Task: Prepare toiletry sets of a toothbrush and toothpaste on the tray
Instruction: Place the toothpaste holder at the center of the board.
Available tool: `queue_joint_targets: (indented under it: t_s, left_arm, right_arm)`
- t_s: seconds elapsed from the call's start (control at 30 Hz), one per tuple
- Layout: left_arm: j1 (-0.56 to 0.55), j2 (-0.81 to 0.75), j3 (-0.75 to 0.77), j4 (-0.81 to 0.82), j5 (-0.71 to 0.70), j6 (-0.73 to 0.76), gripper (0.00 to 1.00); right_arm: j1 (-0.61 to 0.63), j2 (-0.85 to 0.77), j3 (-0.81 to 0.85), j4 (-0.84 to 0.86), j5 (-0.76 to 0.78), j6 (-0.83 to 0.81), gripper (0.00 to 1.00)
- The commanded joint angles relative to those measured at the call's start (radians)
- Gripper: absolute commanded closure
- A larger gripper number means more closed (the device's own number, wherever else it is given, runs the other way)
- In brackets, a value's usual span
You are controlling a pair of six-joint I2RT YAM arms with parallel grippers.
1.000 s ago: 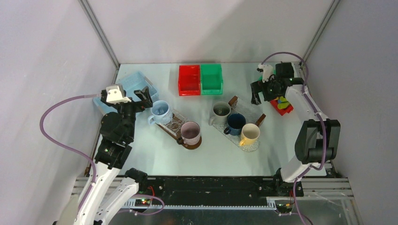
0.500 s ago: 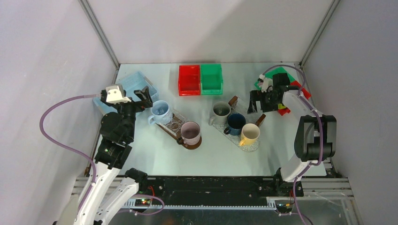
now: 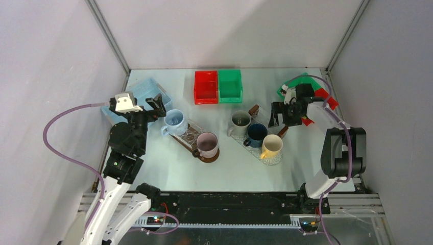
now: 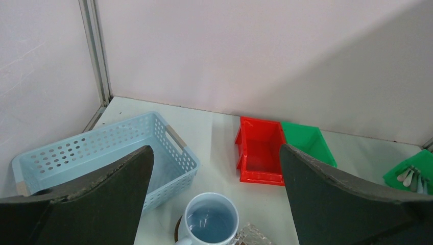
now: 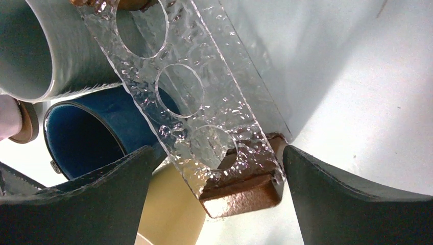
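Note:
Two clear trays with round holes and wooden ends lie mid-table: the left tray [image 3: 188, 133] and the right tray [image 3: 266, 133] [image 5: 194, 92]. My right gripper [image 3: 280, 113] [image 5: 217, 150] hangs open over the right tray's near, right-hand wooden end, with nothing between its fingers. My left gripper [image 3: 155, 104] is open and empty beside the light blue mug [image 3: 174, 120] [image 4: 211, 223]. Pale toothbrushes [image 4: 410, 176] stand in a green bin [image 3: 298, 82] at the far right. The toothpaste is mostly hidden by the right arm, in the small red bin [image 3: 327, 99].
A grey mug [image 3: 240, 120], a dark blue mug [image 3: 255, 134] and a yellow mug [image 3: 271, 145] crowd the right tray. A mauve mug [image 3: 207, 144] sits at the left tray's near end. A red bin [image 3: 206, 87], a green bin [image 3: 230, 86] and a blue basket [image 3: 138, 94] line the back.
My right gripper has come down and nearer, from just left of the bins at the far right to the right tray's near, right-hand end, staying open. The left arm has not moved.

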Motion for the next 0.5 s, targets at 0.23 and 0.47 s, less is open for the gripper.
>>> queue_joint_targets:
  t_s: [0.23, 0.47]
  left_arm:
    - [0.008, -0.005, -0.013, 0.043, 0.006, 0.005, 0.00]
    - [0.008, -0.002, -0.012, 0.042, 0.006, 0.006, 0.00]
  right_arm:
    - [-0.061, -0.331, 0.027, 0.175, 0.222, 0.178, 0.00]
    - [-0.136, -0.552, 0.007, 0.250, 0.469, 0.518, 0.01]
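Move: The toothpaste tubes in the red bin lie about 14 cm right of the right hand, 6 cm ahead and 4 cm lower. The toothbrushes in the green bin are some 15 cm ahead and 9 cm right. The toothpaste holder's middle is roughly 6 cm left, level fore and aft, 3 cm below; the yellow mug is 6 cm left and 9 cm back. From the left hand, the tubes are about 72 cm right, 12 cm ahead and 33 cm lower. Raise the open right gripper clear of the toothpaste holder, about 17 cm up and speeding up as it goes, while swinging it some 8 cm right to the side of the bins. Turn the wrist clockwise about 30 degrees and tip the fingers further over by about as much, so they point back past straight down; keep them wide open. ##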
